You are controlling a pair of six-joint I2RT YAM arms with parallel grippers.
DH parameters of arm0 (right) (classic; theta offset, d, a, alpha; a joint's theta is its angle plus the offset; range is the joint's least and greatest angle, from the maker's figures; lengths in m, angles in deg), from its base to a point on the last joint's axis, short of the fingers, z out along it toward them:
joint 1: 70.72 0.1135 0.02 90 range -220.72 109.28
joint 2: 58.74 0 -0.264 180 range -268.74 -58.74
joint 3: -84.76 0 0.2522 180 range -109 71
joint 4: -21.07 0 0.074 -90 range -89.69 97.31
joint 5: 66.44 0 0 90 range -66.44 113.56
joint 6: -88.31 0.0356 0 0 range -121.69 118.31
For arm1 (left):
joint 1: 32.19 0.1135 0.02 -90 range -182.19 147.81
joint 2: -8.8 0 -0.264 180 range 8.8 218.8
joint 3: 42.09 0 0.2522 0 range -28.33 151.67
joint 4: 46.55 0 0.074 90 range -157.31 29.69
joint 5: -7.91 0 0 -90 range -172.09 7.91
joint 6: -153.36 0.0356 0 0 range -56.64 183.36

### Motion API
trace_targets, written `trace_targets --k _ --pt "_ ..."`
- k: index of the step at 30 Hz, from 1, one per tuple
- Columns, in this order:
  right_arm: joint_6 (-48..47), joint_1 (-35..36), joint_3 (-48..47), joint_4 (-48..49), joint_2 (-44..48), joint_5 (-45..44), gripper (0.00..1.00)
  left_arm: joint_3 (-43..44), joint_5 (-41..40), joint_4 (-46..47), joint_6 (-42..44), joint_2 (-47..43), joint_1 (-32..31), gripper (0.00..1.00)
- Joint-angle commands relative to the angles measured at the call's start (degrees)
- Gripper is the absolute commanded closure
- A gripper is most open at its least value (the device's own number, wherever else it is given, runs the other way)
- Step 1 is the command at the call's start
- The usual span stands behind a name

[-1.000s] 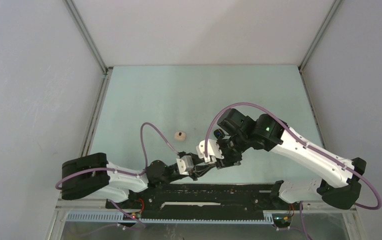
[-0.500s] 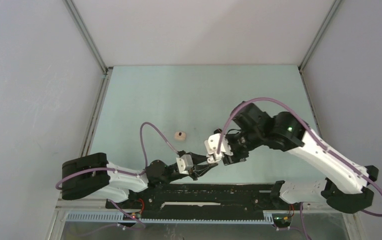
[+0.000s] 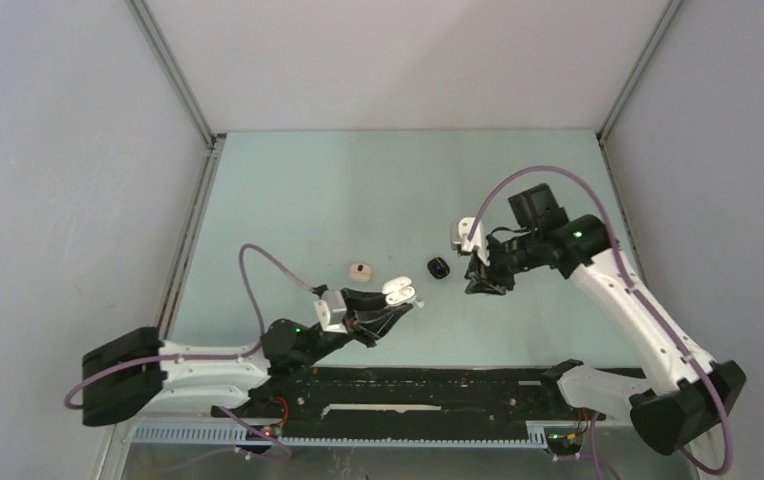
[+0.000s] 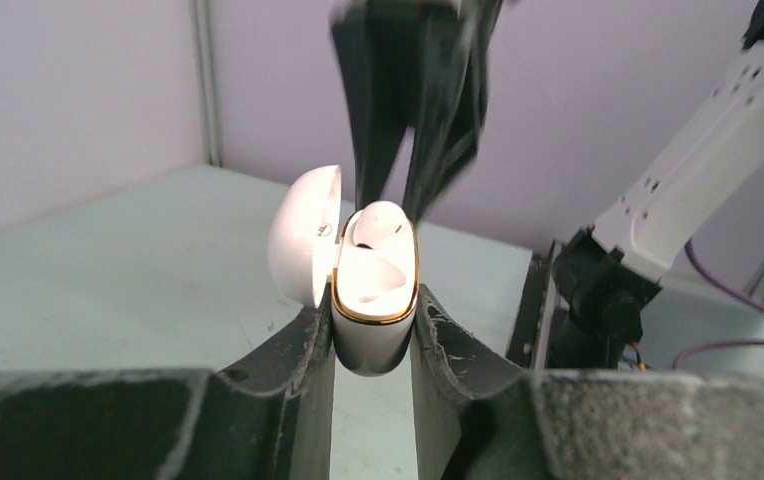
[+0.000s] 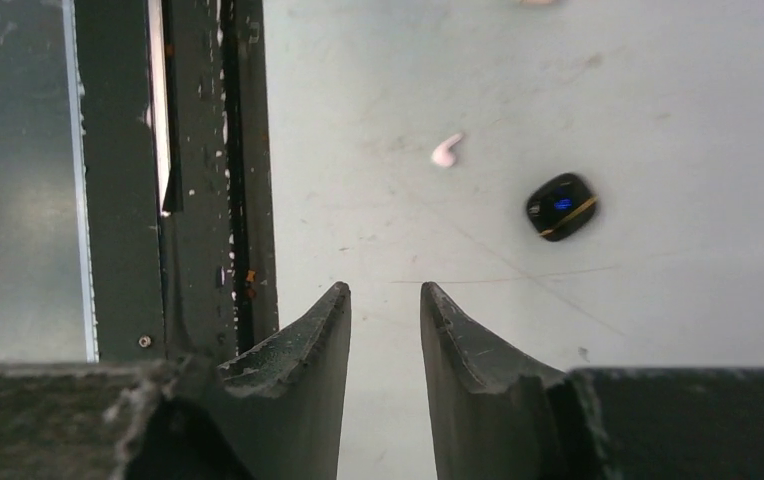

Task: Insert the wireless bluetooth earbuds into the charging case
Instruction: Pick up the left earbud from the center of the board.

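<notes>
My left gripper (image 4: 373,312) is shut on the white charging case (image 4: 375,300), which has a gold rim. The case stands upright with its lid (image 4: 303,235) swung open to the left. Glare washes out its inside; a white rounded shape (image 4: 378,222) sits at the far end. In the top view the case (image 3: 399,291) is held well above the table. My right gripper (image 3: 480,283) is off to the case's right, open and empty (image 5: 385,290). One white earbud (image 5: 446,150) lies on the table ahead of it.
A small black rounded piece (image 3: 439,268) with a gold line and a blue spot (image 5: 561,206) lies between the two grippers. A small beige piece (image 3: 361,270) lies left of the case. The black base rail (image 5: 198,170) runs along the near edge.
My right gripper has pulled back from the case to the right and narrowed. The left arm has carried the case farther onto the table. The black piece now shows.
</notes>
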Motion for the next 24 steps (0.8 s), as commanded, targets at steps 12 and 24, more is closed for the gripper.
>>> trace_targets --k 12,24 --pt "-7.6 10.5 26.7 46.5 -10.0 -6.1 0.64 -0.6 -13.0 -37.4 1.3 -35.7 0.3 1.00" --pt "-10.5 15.6 29.3 56.8 -20.0 -13.6 0.61 -0.4 -11.9 -38.5 1.7 -36.0 0.2 1.00"
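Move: The white earbud lies on the table about 4 cm ahead of the right hand, 10 cm to its left and some 22 cm below. The black case sits about 9 cm farther out than the earbud and 5 cm to its right; the pink case stands roughly 11 cm ahead and 23 cm to the left of the right hand. From the left hand, which holds the open white case, the earbud is some 8 cm ahead, 6 cm to the right and 23 cm below. Drop the right gripper about 18 cm towards the white earbud, nearly straight down first, then slanting left some 8 cm and a little forward, with its fingers kept parted and the wrist turning about 15 degrees counter-clockwise. Meanwhile carry the open white case in the left gripper some 7 cm left, away from the earbud, lifting and then sinking back, keeping the grip. ##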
